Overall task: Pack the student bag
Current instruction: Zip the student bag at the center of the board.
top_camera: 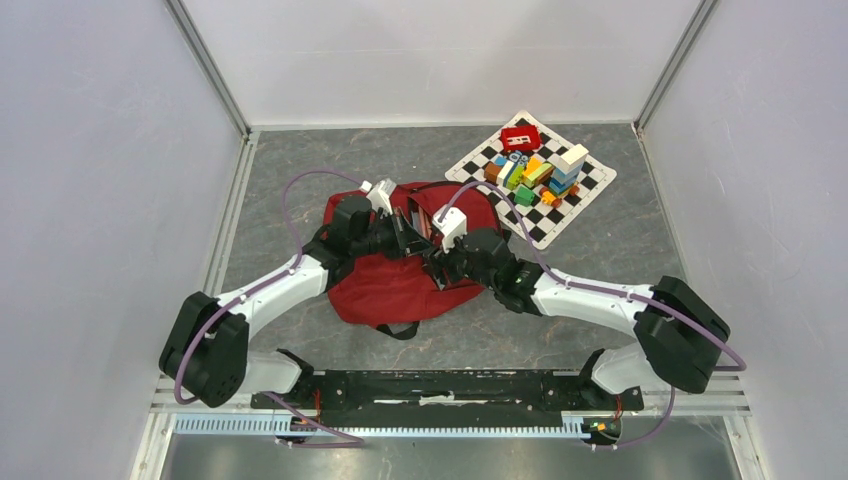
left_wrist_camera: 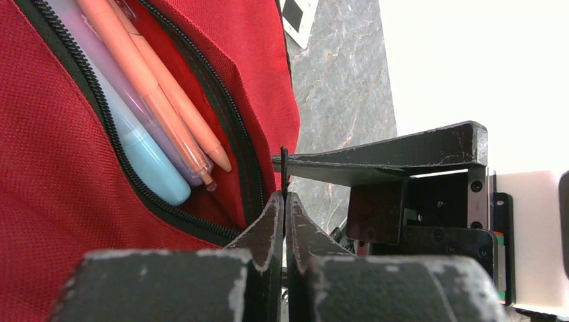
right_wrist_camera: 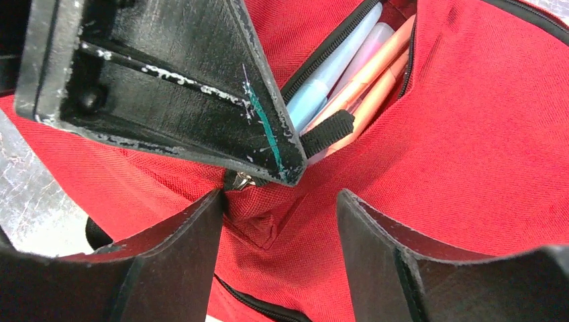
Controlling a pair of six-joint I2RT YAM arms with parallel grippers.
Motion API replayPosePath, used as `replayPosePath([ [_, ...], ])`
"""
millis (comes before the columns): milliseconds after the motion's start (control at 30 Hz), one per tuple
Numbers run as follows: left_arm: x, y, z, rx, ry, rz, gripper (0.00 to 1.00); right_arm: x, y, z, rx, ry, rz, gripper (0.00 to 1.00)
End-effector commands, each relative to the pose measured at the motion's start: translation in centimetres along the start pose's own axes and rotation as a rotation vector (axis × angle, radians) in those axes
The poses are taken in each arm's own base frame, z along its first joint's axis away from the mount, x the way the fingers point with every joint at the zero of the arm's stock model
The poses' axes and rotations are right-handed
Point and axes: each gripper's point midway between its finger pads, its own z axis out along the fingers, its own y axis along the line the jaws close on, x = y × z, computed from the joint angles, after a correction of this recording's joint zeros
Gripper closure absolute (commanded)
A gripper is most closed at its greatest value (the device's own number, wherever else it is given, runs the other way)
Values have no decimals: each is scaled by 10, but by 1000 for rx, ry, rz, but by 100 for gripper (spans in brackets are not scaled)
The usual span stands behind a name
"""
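Note:
The student bag lies flat in the middle of the table, dark red with black zippers. Its front pocket gapes open, and inside it are orange pens, a light-blue marker and a lilac one. My left gripper is shut on the thin black zipper pull at the pocket's end. My right gripper hovers open just over the red fabric below the zipper slider, with a fold of the fabric between its fingers. Both grippers meet over the bag's top.
A checkered mat at the back right carries several coloured toy blocks and a small red block. A black strap loop sticks out at the bag's near edge. White walls close in the grey table on three sides.

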Motion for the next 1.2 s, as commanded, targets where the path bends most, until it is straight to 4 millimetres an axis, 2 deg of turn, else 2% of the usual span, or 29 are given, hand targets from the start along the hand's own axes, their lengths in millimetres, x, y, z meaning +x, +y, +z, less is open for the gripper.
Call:
replayPosePath([
  [0, -26, -27, -6, 64, -84, -6, 98, -16, -7, 6, 54, -88, -14, 34],
  [67, -26, -25, -5, 57, -86, -13, 98, -18, -4, 7, 43, -114, -7, 40],
  [133, -26, -22, -4, 47, -89, -19, 98, -22, 0, 7, 21, -128, -8, 63],
  [167, -27, -22, -4, 42, -95, -14, 98, -21, 1, 7, 15, -124, -9, 70],
  [233, -34, -21, -4, 26, -111, 1, 98, -16, 4, 4, -7, -117, -22, 98],
  [267, -37, -19, -2, 18, -115, 8, 98, -12, 5, 2, -20, -110, -31, 100],
  [500, -78, -14, 8, 15, -167, 37, 98, 11, 22, -19, -136, -72, -88, 100],
  [733, -110, 6, 19, 0, -208, 51, 98, 25, 28, -26, -187, -13, -123, 100],
  [1167, -147, 46, 32, -66, -231, 134, 98, 24, 27, -23, -192, 9, -191, 100],
])
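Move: The left fingers already hold the zipper pull; the far end of the pocket zipper lies about 13 cm ahead and 4 cm to the left. The pens in the open pocket are some 5 cm ahead and 2 cm left, slightly below; the checkered board is roughly 16 cm ahead and 24 cm right. The bag fold at the zipper's near end is between the open right fingers, about 1 cm left and level fore and aft; the black strap loop sits some 15 cm back and 9 cm left. Right fingers pinch the near-end fold and draw back 3 cm; left drags the pull forward about 11 cm. ##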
